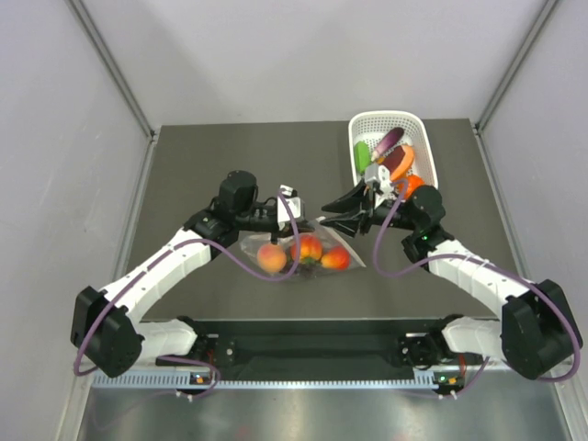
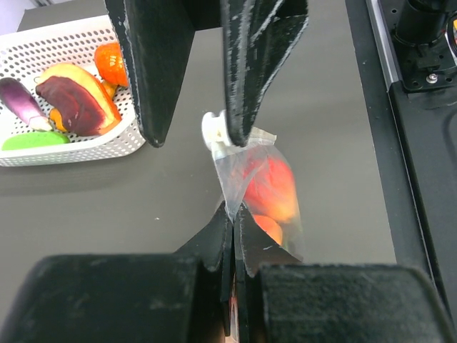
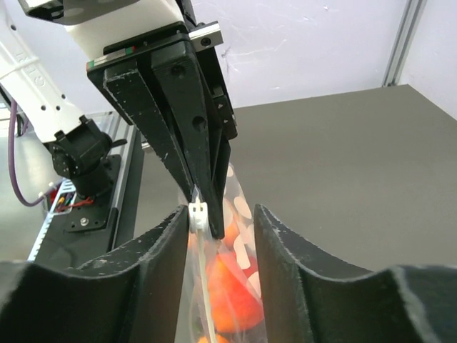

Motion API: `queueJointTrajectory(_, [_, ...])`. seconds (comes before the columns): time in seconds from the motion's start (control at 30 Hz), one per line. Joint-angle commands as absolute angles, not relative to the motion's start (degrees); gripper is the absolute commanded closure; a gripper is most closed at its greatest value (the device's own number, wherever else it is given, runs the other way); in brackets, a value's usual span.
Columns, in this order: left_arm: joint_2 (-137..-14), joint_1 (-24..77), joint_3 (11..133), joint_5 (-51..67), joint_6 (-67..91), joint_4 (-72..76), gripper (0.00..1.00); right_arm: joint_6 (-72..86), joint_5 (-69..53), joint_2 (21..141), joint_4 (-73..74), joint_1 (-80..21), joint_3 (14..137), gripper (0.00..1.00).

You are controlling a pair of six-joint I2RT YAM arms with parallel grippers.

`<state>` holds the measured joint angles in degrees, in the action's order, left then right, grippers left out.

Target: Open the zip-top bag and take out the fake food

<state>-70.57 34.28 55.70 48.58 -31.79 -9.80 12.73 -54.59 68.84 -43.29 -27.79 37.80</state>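
The clear zip-top bag (image 1: 292, 246) with white dots hangs just above the table's middle. The fake food inside includes a peach-orange fruit (image 1: 271, 258) and red-orange fruits (image 1: 309, 248). My left gripper (image 2: 234, 213) is shut on the bag's top edge (image 2: 239, 182), holding it up. The white zip slider (image 3: 198, 216) sits just past that grip. My right gripper (image 3: 220, 214) faces the left one with its jaws apart, straddling the slider and the bag's top (image 3: 239, 207). The slider rests against its left finger (image 3: 161, 250). In the top view both grippers meet above the bag.
A white lattice basket (image 1: 360, 121) stands at the back right, holding a purple eggplant (image 1: 390, 140), a green vegetable (image 1: 365, 156) and orange pieces. It also shows in the left wrist view as the basket (image 2: 78, 146). The arm bases and black rail (image 1: 312, 349) run along the near edge.
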Motion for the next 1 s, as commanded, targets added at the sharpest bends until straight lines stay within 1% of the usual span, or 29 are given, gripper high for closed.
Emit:
queueJointTrajectory(0.0, [-70.4, 34.6, 55.3, 49.2, -31.7, -6.4, 1.0, 13.0, -56.1, 69.2, -46.4, -28.7, 40.7, 0.6])
queueJointTrajectory(0.13, [-70.2, 34.7, 55.0, 48.8, -31.1, -5.5, 1.0, 12.7, -56.7, 69.6, -45.7, -29.2, 41.1, 0.73])
queueJointTrajectory(0.2, [-70.1, 34.6, 54.7, 48.4, -30.6, -4.7, 1.0, 12.4, -56.9, 69.7, -44.5, -29.3, 41.3, 0.76])
queueJointTrajectory(0.23, [-70.0, 34.7, 54.6, 48.1, -30.1, -4.0, 1.0, 11.8, -57.0, 69.6, -44.0, -29.3, 41.5, 0.8])
queueJointTrajectory(0.3, [-69.9, 34.6, 54.1, 47.7, -29.4, -2.9, 1.0, 11.7, -57.5, 69.7, -43.8, -29.4, 41.5, 0.82])
queueJointTrajectory(0.33, [-69.7, 34.6, 54.0, 47.5, -28.8, -1.9, 1.0, 11.6, -57.7, 69.6, -43.8, -29.3, 41.5, 0.85])
queueJointTrajectory(0.4, [-69.5, 34.6, 53.5, 47.4, -28.5, -1.1, 1.0, 11.5, -57.7, 69.6, -43.4, -29.3, 41.5, 0.89])
queueJointTrajectory(0.43, [-69.2, 34.7, 53.4, 46.9, -28.1, -0.5, 1.0, 11.4, -57.8, 69.7, -43.2, -29.3, 41.7, 0.92])
queueJointTrajectory(0.57, [-68.2, 34.6, 52.2, 46.2, -26.8, 2.5, 1.0, 10.5, -57.9, 70.3, -40.7, -29.4, 42.5, 0.99])
queueJointTrajectory(0.83, [-66.1, 34.7, 50.3, 45.6, -24.8, 6.0, 1.0, 6.2, -54.2, 69.8, -34.6, -29.4, 43.2, 1.0])
queueJointTrajectory(0.9, [-66.2, 34.6, 50.1, 45.6, -24.7, 6.2, 1.0, 6.1, -54.1, 69.9, -33.9, -29.4, 43.3, 0.98])
queueJointTrajectory(0.93, [-66.2, 34.6, 50.2, 45.7, -24.7, 6.1, 1.0, 6.0, -53.9, 70.0, -33.8, -29.4, 43.4, 0.95])
queueJointTrajectory(0.97, [-66.3, 34.7, 50.2, 45.8, -24.7, 6.2, 1.0, 5.9, -53.9, 70.0, -33.8, -29.3, 43.4, 0.94])
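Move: Just at the right fingertips is the bag's white zip slider, about 1 cm to the hand's left and 1 cm back, at its height. Of the fake food in the bag hanging below, the nearest peach is some 5 cm back, 3 cm to the right and 10 cm down; the middle peach is roughly 4 cm back, 4 cm left and 10 cm down. From the left hand, holding the bag's edge, the slider lies about 4 cm right, 1 cm forward and 1 cm up. Closing from not quite half open, the right fingers pinch the white zip slider while the hand edges barely left and back. With the slider between the pads, the hand then eases about 1 cm forward and 1 cm down, tipping slightly. The left fingers keep their pinch on the bag beside it, the hand drifting barely a centimetre forward and turning some 5 degrees. ##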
